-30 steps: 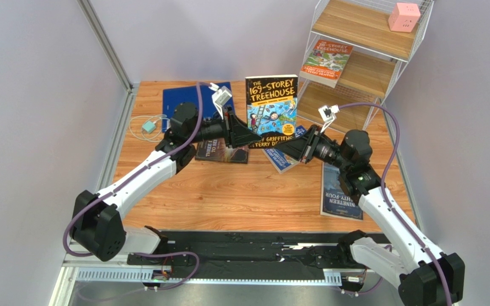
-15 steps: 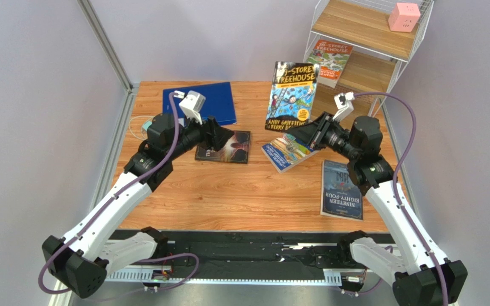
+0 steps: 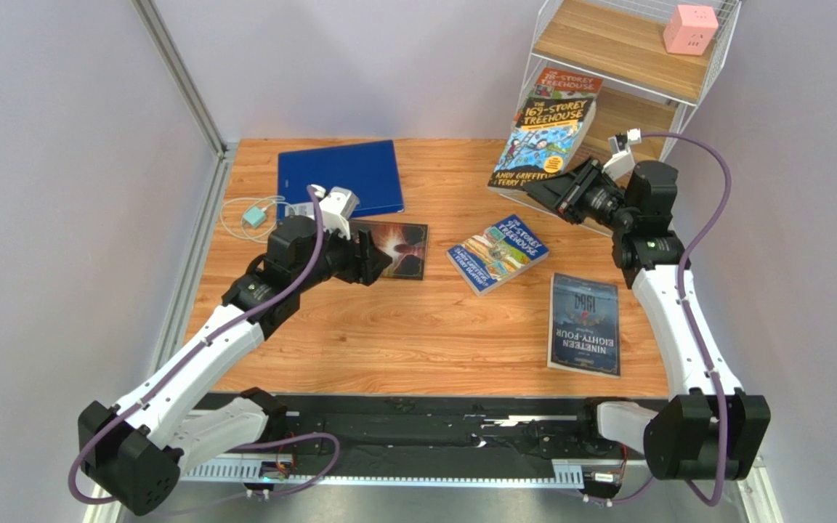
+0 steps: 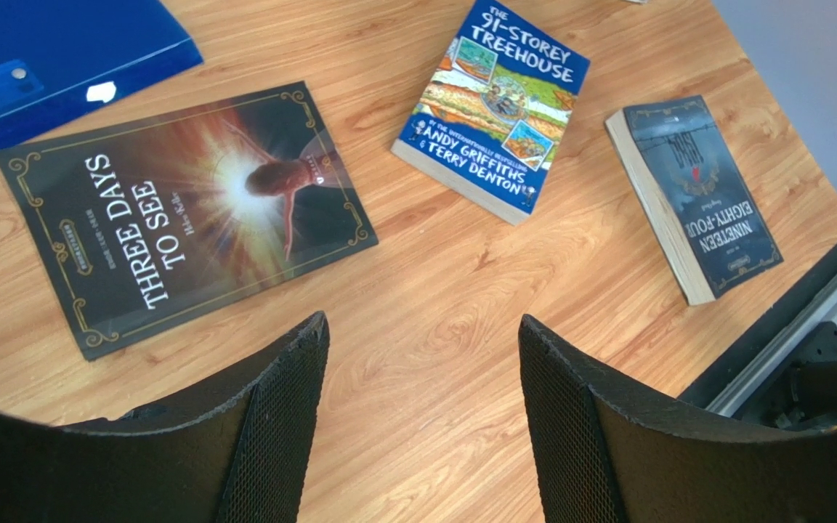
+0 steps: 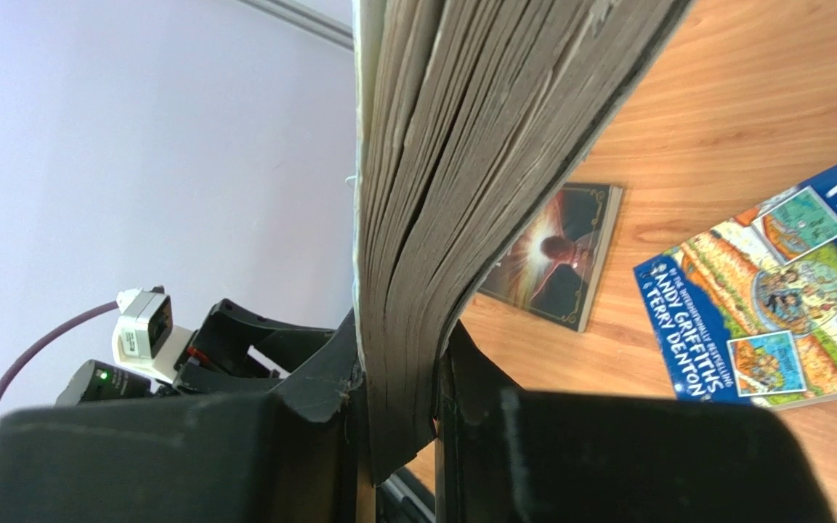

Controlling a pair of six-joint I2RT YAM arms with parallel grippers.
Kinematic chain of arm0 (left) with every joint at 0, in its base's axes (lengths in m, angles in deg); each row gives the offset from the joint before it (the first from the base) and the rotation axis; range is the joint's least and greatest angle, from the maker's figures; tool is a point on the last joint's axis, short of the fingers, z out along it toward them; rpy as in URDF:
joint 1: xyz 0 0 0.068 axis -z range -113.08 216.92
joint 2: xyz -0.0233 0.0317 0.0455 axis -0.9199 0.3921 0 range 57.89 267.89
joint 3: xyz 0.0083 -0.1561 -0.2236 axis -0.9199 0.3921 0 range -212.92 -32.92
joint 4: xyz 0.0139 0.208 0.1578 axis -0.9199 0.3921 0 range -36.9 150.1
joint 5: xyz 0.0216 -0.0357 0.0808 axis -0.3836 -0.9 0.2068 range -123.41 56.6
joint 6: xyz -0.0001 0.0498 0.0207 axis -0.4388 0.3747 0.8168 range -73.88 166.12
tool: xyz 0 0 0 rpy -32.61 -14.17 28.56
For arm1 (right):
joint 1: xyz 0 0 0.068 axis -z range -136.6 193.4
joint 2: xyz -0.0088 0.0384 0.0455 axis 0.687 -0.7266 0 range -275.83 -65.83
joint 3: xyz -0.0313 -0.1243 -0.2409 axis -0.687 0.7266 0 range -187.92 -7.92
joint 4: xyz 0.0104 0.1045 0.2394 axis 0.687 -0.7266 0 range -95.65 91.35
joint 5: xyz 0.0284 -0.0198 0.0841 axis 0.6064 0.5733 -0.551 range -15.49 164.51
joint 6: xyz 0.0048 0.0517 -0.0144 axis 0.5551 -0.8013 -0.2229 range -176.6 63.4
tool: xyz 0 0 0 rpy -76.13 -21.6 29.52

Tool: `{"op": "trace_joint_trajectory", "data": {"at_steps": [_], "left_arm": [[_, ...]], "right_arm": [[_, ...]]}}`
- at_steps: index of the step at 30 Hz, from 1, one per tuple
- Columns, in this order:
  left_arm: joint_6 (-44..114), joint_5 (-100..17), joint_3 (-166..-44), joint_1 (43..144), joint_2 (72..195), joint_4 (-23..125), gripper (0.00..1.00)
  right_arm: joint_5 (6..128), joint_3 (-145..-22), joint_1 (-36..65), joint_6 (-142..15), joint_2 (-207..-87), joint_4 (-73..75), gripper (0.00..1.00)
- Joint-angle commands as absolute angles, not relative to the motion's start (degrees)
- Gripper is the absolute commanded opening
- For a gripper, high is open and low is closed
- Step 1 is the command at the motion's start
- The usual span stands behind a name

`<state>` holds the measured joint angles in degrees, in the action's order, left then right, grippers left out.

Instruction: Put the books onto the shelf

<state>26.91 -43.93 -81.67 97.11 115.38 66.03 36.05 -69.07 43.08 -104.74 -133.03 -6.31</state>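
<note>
My right gripper (image 3: 560,187) is shut on the lower edge of the dark "169-Storey Treehouse" book (image 3: 543,140), holding it tilted in the air just in front of the white wire shelf (image 3: 632,68). Its page block (image 5: 467,131) fills the right wrist view, pinched in the right gripper (image 5: 401,360). An orange Treehouse book (image 3: 565,83) lies on the shelf's middle board. Flat on the table lie "Three Days to See" (image 4: 183,213), the blue "91-Storey Treehouse" (image 4: 494,104) and "Nineteen Eighty-Four" (image 4: 696,196). My left gripper (image 4: 423,338) hangs open and empty beside "Three Days to See" (image 3: 396,248).
A large blue binder (image 3: 341,177) lies at the table's back left, with a small teal device on a cable (image 3: 254,217) beside it. A pink cube (image 3: 690,28) sits on the top board. A black rail (image 3: 423,420) runs along the near edge.
My left gripper let go of the dark Treehouse book, opened and drew back left and down. My right gripper carried the book up and right to the shelf front.
</note>
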Motion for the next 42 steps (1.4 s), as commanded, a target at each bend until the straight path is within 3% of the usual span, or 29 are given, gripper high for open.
{"op": "trace_joint_trajectory", "data": {"at_steps": [1,10,38,42], "left_arm": [[28.10,-43.25,-80.91,96.97,113.61,65.49,0.70],[27.66,-43.60,-79.06,96.97,112.29,65.23,0.69],[27.31,-44.04,-74.85,96.97,109.39,65.05,0.67],[26.69,-44.30,-73.88,96.97,108.69,64.79,0.66]], "right_arm": [[32.14,-72.96,44.52,-107.75,-134.11,0.82,0.00],[32.41,-76.03,45.94,-113.56,-141.13,9.34,0.00],[36.89,-96.51,48.32,-114.61,-162.76,5.04,0.00],[37.33,-100.73,48.67,-114.35,-166.54,3.20,0.05]]}}
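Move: My right hand holds The 169-Storey Treehouse by its near right corner. The orange Treehouse book on the middle shelf, over which it goes, lies about 19 cm ahead of this hand, 5 cm to its right and 5 cm below. On the table, some 30 cm down, the 91-Storey book is level ahead-wise and 5 cm left, and Nineteen Eighty-Four 15 cm back and 10 cm right. From my left hand the orange book is about 26 cm ahead, 35 cm right and 4 cm higher. Keeping the 169-Storey book pinched, I carry it forward about 15 cm with my right hand into the middle bay, over the orange book, edging some 4 cm right. I lift about 3 cm on the way, then sink again, while the hand rolls slightly left side up and turns a few degrees clockwise. My empty, open left hand drifts slowly down and back. ##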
